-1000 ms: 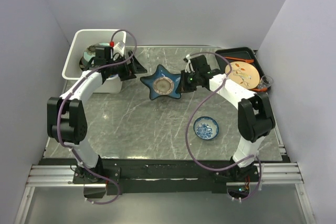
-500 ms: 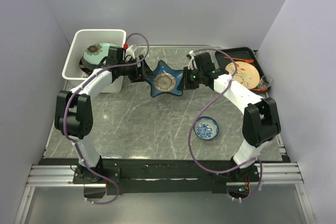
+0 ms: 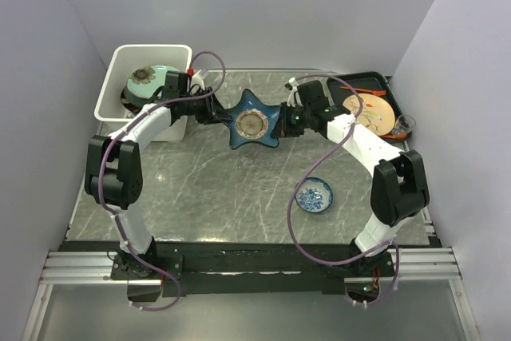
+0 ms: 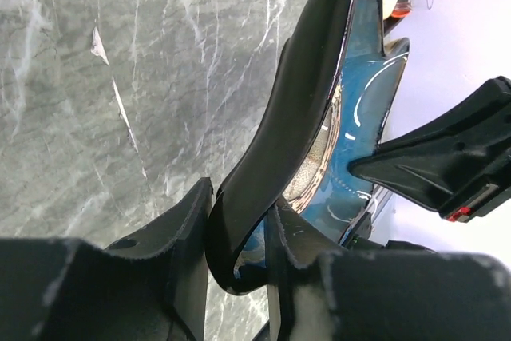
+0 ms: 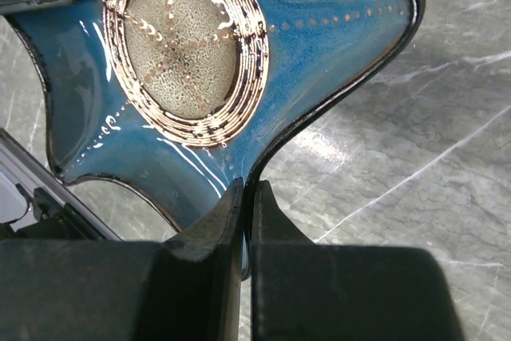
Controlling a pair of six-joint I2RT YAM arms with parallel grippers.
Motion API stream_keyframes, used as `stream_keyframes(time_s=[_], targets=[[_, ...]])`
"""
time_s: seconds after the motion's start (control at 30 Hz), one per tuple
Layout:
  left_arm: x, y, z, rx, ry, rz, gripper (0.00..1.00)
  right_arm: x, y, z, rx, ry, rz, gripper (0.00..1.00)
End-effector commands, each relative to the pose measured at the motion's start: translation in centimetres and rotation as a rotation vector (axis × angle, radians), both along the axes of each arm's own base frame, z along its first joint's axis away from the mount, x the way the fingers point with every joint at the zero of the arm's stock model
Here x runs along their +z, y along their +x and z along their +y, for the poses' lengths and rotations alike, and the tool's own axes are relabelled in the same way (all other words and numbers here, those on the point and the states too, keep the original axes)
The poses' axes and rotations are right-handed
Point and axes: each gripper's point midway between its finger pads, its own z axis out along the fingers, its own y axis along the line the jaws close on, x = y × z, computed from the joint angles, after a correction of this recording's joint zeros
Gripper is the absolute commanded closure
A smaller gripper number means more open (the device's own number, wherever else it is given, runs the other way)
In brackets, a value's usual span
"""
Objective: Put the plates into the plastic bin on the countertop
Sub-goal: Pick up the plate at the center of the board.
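Note:
A dark teal star-shaped plate (image 3: 254, 121) with a speckled gold-ringed centre hangs tilted above the grey countertop (image 3: 223, 189), just right of the white plastic bin (image 3: 108, 93). My right gripper (image 3: 283, 120) is shut on its right point; in the right wrist view the plate (image 5: 319, 37) has its rim pinched at the gripper (image 5: 247, 193). My left gripper (image 3: 217, 112) is on the left point, and in the left wrist view the gripper (image 4: 239, 213) has both fingers pressed on the plate's (image 4: 319, 93) curved edge. A pale green floral plate (image 3: 148, 77) lies on top of others in the bin.
A small blue-and-white dish (image 3: 314, 195) sits on the countertop at front right. At the back right a tan plate with orange marks (image 3: 369, 112) rests on a black tray (image 3: 359, 81), with a small glass (image 3: 406, 124) beside it. Walls close in on both sides.
My left arm moved slightly down to the star plate's left point and its jaws closed on it. The right gripper lifted the plate slightly.

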Motion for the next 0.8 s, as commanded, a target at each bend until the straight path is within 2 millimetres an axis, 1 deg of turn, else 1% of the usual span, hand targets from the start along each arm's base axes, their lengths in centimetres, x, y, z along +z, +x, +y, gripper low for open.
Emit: stream_keyframes(time_s=[0.0, 0.03, 0.1, 0.13, 0.17, 0.2, 0.27, 0.3, 0.4, 0.43, 0.6, 0.77], targets=[[1.9, 0.5, -0.4, -0.042, 0.006, -0.107, 0.99, 7.6, 1.2, 1.1, 0.021, 0.173, -0.196, 0.79], [2.0, 0.5, -0.4, -0.040, 0.004, -0.110, 0.99, 7.5, 1.2, 1.0, 0.015, 0.180, -0.191, 0.68], [2.1, 0.4, -0.5, -0.043, -0.002, -0.110, 0.99, 7.5, 1.2, 0.9, 0.014, 0.199, -0.189, 0.55], [2.2, 0.5, -0.5, -0.042, -0.005, -0.113, 0.99, 7.5, 1.3, 0.8, 0.005, 0.206, -0.185, 0.42], [2.2, 0.5, -0.5, -0.042, -0.007, -0.113, 0.99, 7.5, 1.3, 0.7, 0.002, 0.210, -0.188, 0.37], [2.3, 0.4, -0.5, -0.040, -0.010, -0.114, 0.99, 7.4, 1.4, 0.6, -0.004, 0.209, -0.184, 0.28], [2.7, 0.4, -0.6, -0.039, -0.016, -0.124, 0.99, 7.3, 1.4, 0.4, -0.012, 0.210, -0.185, 0.20], [2.6, 0.4, -0.6, -0.037, -0.017, -0.122, 0.99, 7.2, 1.5, 0.2, -0.020, 0.208, -0.180, 0.14], [3.0, 0.4, -0.5, -0.032, -0.017, -0.128, 0.99, 6.9, 1.6, -0.2, -0.038, 0.205, -0.176, 0.04], [3.1, 0.5, -0.5, -0.031, -0.015, -0.132, 0.99, 6.8, 1.6, -0.4, -0.042, 0.202, -0.175, 0.03], [3.6, 0.8, -0.5, -0.030, -0.014, -0.144, 0.99, 6.6, 1.7, -0.8, -0.057, 0.204, -0.173, 0.00], [4.2, 1.1, -0.6, -0.026, -0.016, -0.152, 0.99, 6.7, 1.7, -1.2, -0.067, 0.207, -0.174, 0.00]])
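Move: The blue star-shaped plate hangs between both hands, its middle about 8 cm to the right, 2 cm back and a couple below the left hand, and about 8 cm to the left, 1 cm back and slightly below the right hand. From the left hand the plastic bin's middle is some 20 cm left, 7 cm ahead and lower. The blue-and-white bowl sits roughly 20 cm back and 9 cm to the right of the right hand, down on the counter. The star plate passes wholly to the left hand, which keeps its pinch on one arm of the star and sinks about 2 cm. The right fingers, shut on another arm, open wide and come free as that hand rises some 5 cm, fingertips tilting up about 10 degrees, then eases down slightly and stays open above the plate. ##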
